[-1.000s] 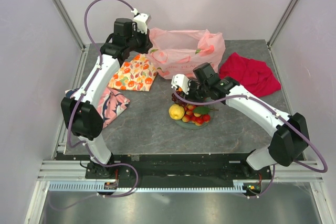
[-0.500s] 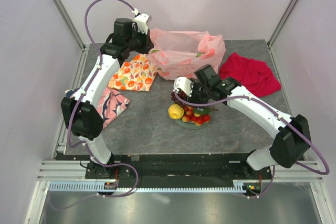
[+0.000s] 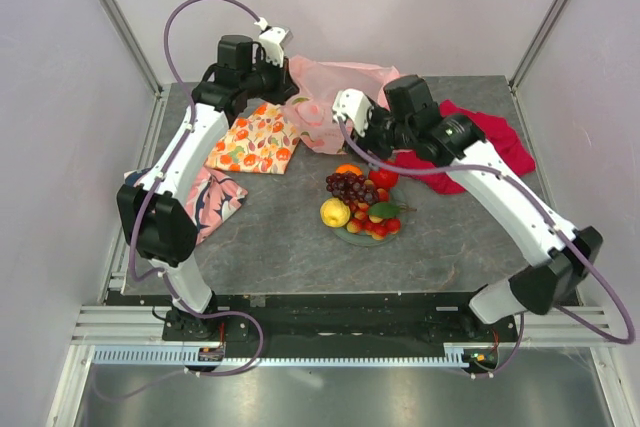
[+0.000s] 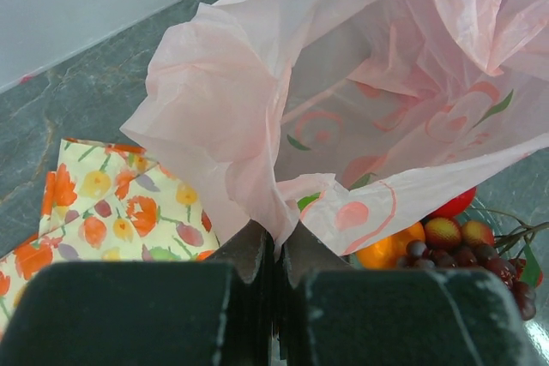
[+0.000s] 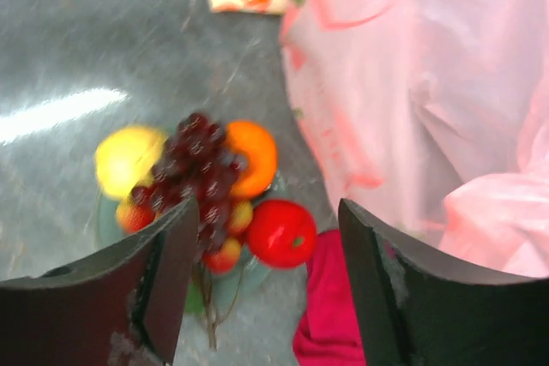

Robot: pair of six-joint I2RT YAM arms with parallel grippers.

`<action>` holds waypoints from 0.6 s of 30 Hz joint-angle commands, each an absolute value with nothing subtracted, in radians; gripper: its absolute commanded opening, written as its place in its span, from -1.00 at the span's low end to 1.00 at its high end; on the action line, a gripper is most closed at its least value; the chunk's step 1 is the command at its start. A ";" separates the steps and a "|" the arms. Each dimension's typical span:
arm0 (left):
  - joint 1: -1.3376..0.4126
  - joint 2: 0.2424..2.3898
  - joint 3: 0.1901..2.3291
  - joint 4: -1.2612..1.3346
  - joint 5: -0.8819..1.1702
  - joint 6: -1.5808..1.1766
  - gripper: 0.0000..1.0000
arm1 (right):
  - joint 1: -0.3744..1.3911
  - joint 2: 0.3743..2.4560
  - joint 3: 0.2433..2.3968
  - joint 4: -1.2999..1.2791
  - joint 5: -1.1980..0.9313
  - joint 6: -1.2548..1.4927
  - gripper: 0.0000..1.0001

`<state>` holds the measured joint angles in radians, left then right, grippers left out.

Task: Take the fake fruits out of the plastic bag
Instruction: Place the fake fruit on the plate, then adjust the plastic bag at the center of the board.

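The fake fruits lie heaped on a small green plate mid-table: a grape bunch, orange, red apple, a yellow fruit and little red pieces. The pale-pink plastic bag is at the back. My left gripper is shut on a fold of its rim, holding the bag's mouth up. My right gripper hangs open and empty above the bag's front edge and the fruits. I cannot see into the bag's bottom.
A flower-printed cloth lies left of the bag, and a pink-and-navy cloth sits near the left edge. A red cloth lies at the back right, partly under my right arm. Frame posts stand at the back corners.
My right gripper opened over the plate, leaving the grape bunch on the pile, then rose and moved back toward the bag. The left gripper kept its hold on the bag.
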<state>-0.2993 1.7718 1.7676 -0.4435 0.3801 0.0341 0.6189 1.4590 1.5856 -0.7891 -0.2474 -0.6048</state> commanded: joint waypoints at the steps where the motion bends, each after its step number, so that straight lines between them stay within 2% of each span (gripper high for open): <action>1: -0.301 1.746 1.756 -0.440 0.455 0.009 -0.97 | 0.543 1.597 1.712 -0.651 -0.281 -0.456 0.33; 6: -0.304 1.698 1.654 -0.443 0.523 -0.028 -0.97 | 0.437 1.762 1.853 -0.549 -0.334 -0.319 0.03; 10: -0.307 1.671 1.595 -0.443 0.531 -0.029 -0.97 | 0.419 1.845 1.842 -0.531 -0.304 -0.346 -0.18; 13: -0.305 1.663 1.575 -0.449 0.538 -0.026 -0.97 | 0.417 1.836 1.749 -0.572 -0.264 -0.402 -0.26; 18: -0.308 1.605 1.507 -0.486 0.592 -0.002 -0.97 | 0.419 1.681 1.494 -0.614 -0.227 -0.449 -0.28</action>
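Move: The right hand is empty and open above the plate; the pink bag's open middle lies about 12 cm ahead of it, 3 cm to its left and some 8 cm lower. The grapes on the plate are roughly 14 cm below this hand, 3 cm back and 2 cm left, with the tomato 7 cm to their right and 2 cm farther out. The left hand already pinches the bag's left rim, the bag's middle some 11 cm to its right, level ahead, 8 cm down. The right hand swings fast off the plate, about 14 cm forward over the near edge of the bag, then dips some 10 cm down into the bag's mouth, easing a little back at the end, while it turns clockwise by roughly 20 degrees and its fingers close to about half their starting gap. Meanwhile the left hand keeps its pinch on the rim and draws it down about 6 cm and back 5 cm, towards the robot and the coming hand, its fingers tipping somewhat further down. ##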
